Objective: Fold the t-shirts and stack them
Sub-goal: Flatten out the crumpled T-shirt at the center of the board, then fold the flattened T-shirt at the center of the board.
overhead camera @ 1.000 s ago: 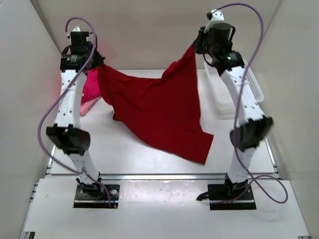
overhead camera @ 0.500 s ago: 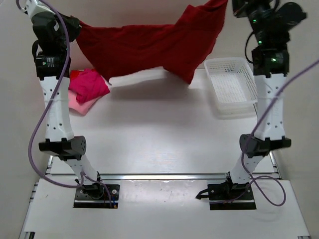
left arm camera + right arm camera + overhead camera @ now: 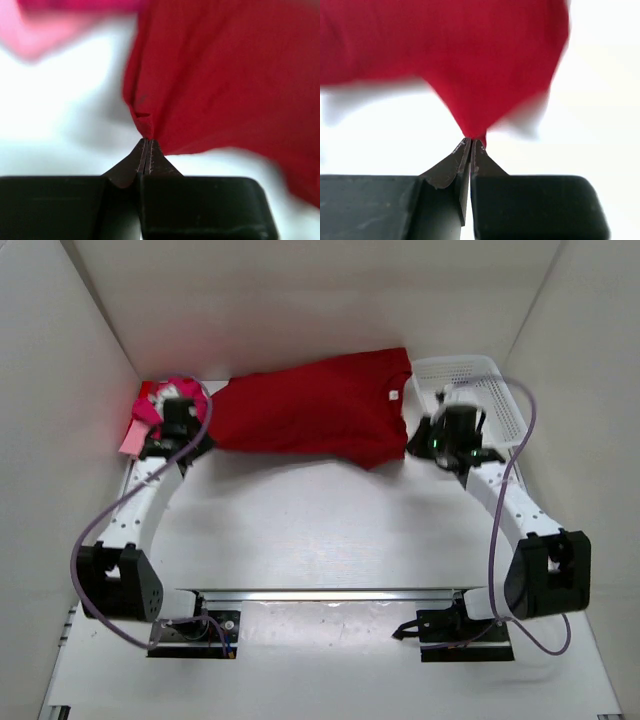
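The dark crimson t-shirt (image 3: 315, 410) hangs stretched sideways in the air over the far part of the table, its neck label toward the right. My left gripper (image 3: 208, 438) is shut on its left end, and the left wrist view shows the cloth (image 3: 225, 75) pinched at the gripper's tips (image 3: 146, 143). My right gripper (image 3: 412, 443) is shut on the right end, with the red cloth (image 3: 470, 50) bunched into the gripper's tips (image 3: 472, 143). A hot pink t-shirt (image 3: 152, 403) sits crumpled on a pale pink t-shirt (image 3: 130, 441) at the far left, behind my left wrist.
A white mesh basket (image 3: 495, 390) stands at the far right, just behind my right wrist. White walls close in the table at the back and on both sides. The pink pile sits close to the left wall.
Both arms have come down from high up and moved toward the front. The crimson shirt, which hung in the air between them, now hangs stretched low over the far table.
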### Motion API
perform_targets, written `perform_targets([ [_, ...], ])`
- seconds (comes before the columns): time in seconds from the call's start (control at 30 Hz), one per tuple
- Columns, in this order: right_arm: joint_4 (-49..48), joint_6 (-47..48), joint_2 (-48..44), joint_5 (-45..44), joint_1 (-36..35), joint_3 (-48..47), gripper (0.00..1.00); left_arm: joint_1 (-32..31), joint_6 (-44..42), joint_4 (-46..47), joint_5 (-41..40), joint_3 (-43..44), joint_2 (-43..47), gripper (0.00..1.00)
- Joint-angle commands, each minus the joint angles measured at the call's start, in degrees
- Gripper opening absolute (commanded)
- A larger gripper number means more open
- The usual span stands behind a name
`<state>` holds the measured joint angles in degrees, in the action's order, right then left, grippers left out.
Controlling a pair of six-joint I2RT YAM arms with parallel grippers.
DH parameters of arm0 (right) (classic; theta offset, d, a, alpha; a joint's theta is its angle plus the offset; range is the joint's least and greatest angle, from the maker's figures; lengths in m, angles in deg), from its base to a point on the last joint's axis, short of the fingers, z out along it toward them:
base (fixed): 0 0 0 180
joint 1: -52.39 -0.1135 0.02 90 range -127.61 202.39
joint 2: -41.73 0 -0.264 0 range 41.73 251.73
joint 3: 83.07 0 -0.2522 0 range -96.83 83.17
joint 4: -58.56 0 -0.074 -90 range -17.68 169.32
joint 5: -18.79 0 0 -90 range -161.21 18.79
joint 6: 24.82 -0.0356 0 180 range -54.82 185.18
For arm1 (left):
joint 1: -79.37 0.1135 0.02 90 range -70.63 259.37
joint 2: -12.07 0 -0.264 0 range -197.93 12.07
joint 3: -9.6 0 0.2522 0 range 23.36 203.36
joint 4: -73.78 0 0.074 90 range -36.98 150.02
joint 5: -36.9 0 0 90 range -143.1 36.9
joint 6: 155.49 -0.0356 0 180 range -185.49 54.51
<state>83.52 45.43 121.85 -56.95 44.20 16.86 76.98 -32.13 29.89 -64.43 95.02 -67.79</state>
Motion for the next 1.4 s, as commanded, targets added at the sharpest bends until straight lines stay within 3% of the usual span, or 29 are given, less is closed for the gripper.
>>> perform_targets([
  [0.0, 0.1, 0.0, -13.2, -0.6, -1.7, 13.1, 0.00, -6.2, -4.7, -2.2, -6.8, -9.7, 12.7, 0.00],
  [0.13, 4.5, -2.0, -21.8, 1.1, -2.7, 26.8, 0.00, -9.7, -5.8, -6.5, -9.5, -20.4, 20.4, 0.00],
  [0.3, 11.6, -2.4, -30.9, 3.4, -2.3, 37.5, 0.00, -10.2, -3.7, -11.7, -8.9, -33.8, 30.8, 0.00],
  [0.37, 15.1, -4.3, -35.9, 2.0, -4.7, 39.1, 0.00, -9.7, -6.3, -11.0, -6.5, -32.4, 33.2, 0.03],
  [0.5, 24.1, -6.2, -35.4, 0.1, -6.9, 34.3, 0.00, -12.2, -6.3, -20.7, -11.3, -26.0, 29.7, 0.00],
  [0.67, 36.7, -6.6, -47.1, 2.0, 0.5, 30.4, 0.00, -12.2, -5.5, -27.6, -12.5, -20.3, 30.4, 0.00],
  [0.8, 47.1, -5.1, -50.8, 0.2, 2.0, 26.6, 0.00, -12.6, -4.6, -29.3, -12.0, -19.8, 29.7, 0.00],
  [0.97, 53.9, -9.0, -53.7, -4.5, -1.7, 21.6, 0.00, -12.5, -3.6, -30.9, -10.2, -21.5, 28.4, 0.00],
  [1.17, 53.9, -19.4, -53.8, -14.2, -14.6, 19.9, 0.00, -12.5, -3.3, -32.4, -9.9, -21.3, 28.0, 0.00],
  [1.3, 47.4, -22.5, -44.7, -25.6, -26.4, 16.1, 0.00, -11.2, -2.8, -30.5, -8.5, -20.1, 25.6, 0.00],
  [1.37, 41.1, -17.4, -37.1, -26.6, -25.5, 14.2, 0.00, -10.9, -2.5, -29.3, -8.1, -17.4, 23.3, 0.00],
])
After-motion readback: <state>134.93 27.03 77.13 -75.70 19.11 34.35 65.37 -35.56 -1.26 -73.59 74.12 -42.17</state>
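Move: Each hand already grips a near corner of the stretched T-shirt. The bare near strip of the board lies about 22 cm straight back from the left hand and 24 cm straight back from the right, some 21 cm below both. The shirt's middle hangs about 10 cm ahead, 21 cm inward and 8 cm below each. The pink pile is 15 cm ahead, 12 left, 18 below the left hand; the basket 13 ahead, 20 right, 18 below the right hand. Still pinching the near corners of the T-shirt, both hands swing it quickly down and back towards the bases, dipping 10 to 15 cm in the first half second, then rising partway while easing on back. The left ends roughly 20 cm back, the right nearly 30, both about 8 cm lower, fingers tipped some 25 degrees further down. ##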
